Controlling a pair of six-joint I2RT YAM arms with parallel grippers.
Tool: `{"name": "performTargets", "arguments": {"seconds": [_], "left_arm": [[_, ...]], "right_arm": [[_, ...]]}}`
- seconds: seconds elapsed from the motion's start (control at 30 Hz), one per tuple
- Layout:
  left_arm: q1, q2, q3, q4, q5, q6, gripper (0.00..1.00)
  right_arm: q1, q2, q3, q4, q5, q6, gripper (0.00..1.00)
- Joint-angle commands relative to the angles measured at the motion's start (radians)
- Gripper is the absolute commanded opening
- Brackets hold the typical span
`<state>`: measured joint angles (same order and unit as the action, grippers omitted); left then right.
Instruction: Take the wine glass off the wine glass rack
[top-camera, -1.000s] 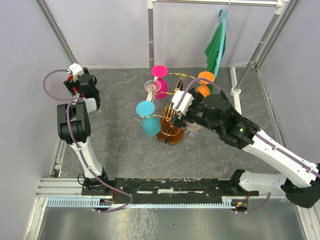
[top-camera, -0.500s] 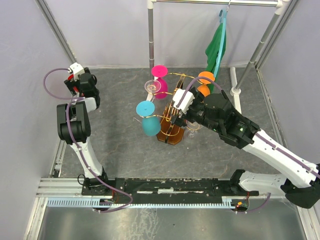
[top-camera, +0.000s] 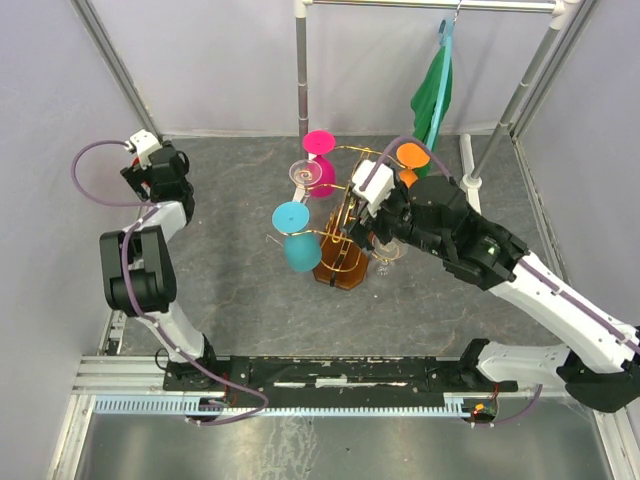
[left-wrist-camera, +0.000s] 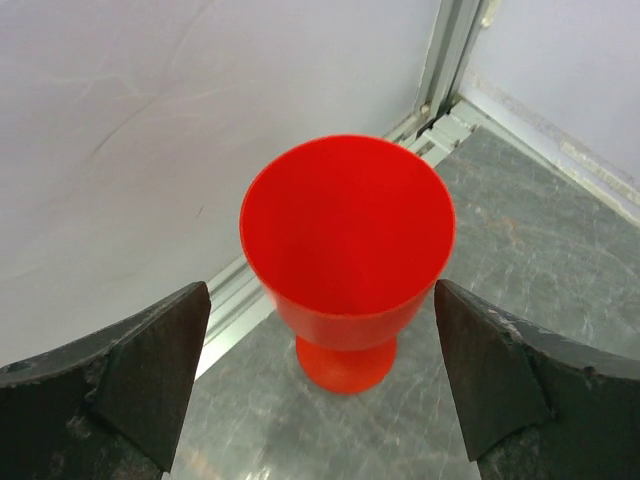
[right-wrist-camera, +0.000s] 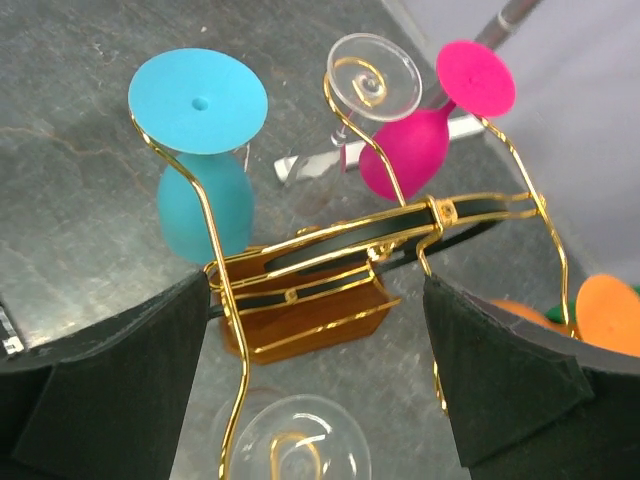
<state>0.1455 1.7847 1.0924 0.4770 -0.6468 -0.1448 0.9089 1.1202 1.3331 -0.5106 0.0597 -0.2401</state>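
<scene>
The wine glass rack (top-camera: 340, 268) stands mid-table on a brown wooden base (right-wrist-camera: 310, 318), with gold wire arms. Hanging upside down on it are a teal glass (top-camera: 297, 240), a pink glass (top-camera: 320, 165), an orange glass (top-camera: 410, 158) and two clear glasses (top-camera: 302, 173), one of them right under my right gripper (right-wrist-camera: 295, 448). My right gripper (top-camera: 360, 232) is open just above the rack, its jaws on either side of the top bars (right-wrist-camera: 318, 290). My left gripper (top-camera: 160, 172) is open at the far left corner, its jaws either side of an upright red cup (left-wrist-camera: 347, 240) without touching it.
A grey clothes rail post (top-camera: 302, 70) stands behind the rack, with a green cloth (top-camera: 432, 90) on a hanger at the back right. Slanted frame poles flank the table. Walls and an aluminium rail (left-wrist-camera: 440, 120) lie close behind the red cup.
My right gripper has shifted a little toward the back, over the top of the rack. My left wrist has swung slightly left toward the corner. The glasses have not moved.
</scene>
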Motion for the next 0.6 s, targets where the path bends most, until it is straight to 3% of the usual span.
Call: {"name": "performTargets", "arguments": {"seconds": [0.0, 0.13, 0.27, 0.57], "left_arm": [[-0.006, -0.163, -0.024, -0.223, -0.029, -0.141, 0.99], [-0.027, -0.312, -0.017, -0.467, -0.02, -0.25, 0.99], [-0.057, -0.481, -0.038, -0.642, -0.021, -0.321, 0.99], [-0.06, -0.616, 0.038, -0.875, 0.049, -0.303, 0.99]], "right_arm": [[-0.02, 0.054, 0.209, -0.125, 0.012, 0.206, 0.92], [-0.056, 0.152, 0.385, -0.272, 0.099, 0.376, 0.78], [-0.169, 0.182, 0.442, -0.335, 0.114, 0.537, 0.68], [-0.461, 0.19, 0.381, -0.325, -0.01, 0.681, 0.66]]}}
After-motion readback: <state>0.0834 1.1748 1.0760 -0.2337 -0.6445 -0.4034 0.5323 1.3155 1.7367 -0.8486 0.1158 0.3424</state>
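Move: The orange glass, hung upside down on the far right arm of the rack, is roughly 17 cm ahead of the right hand, 10 cm to its right and 8 cm lower. The pink glass hangs some 20 cm ahead and 8 cm left; the near clear glass is about 5 cm right, 1 cm back and 12 cm below. The red glass stands free of the open left hand, about 4 cm ahead of it, 1 cm left, its middle 5 cm lower. Towards the orange glass, the empty right hand first lifts about 6 cm over the rack, then swings forward and right, dipping slightly, while turning clockwise, tipping its fingers down and narrowing them to about two-thirds open. The left hand, still wide open, backs away from the red glass by some 13 cm, rising 11 cm and drifting right. ##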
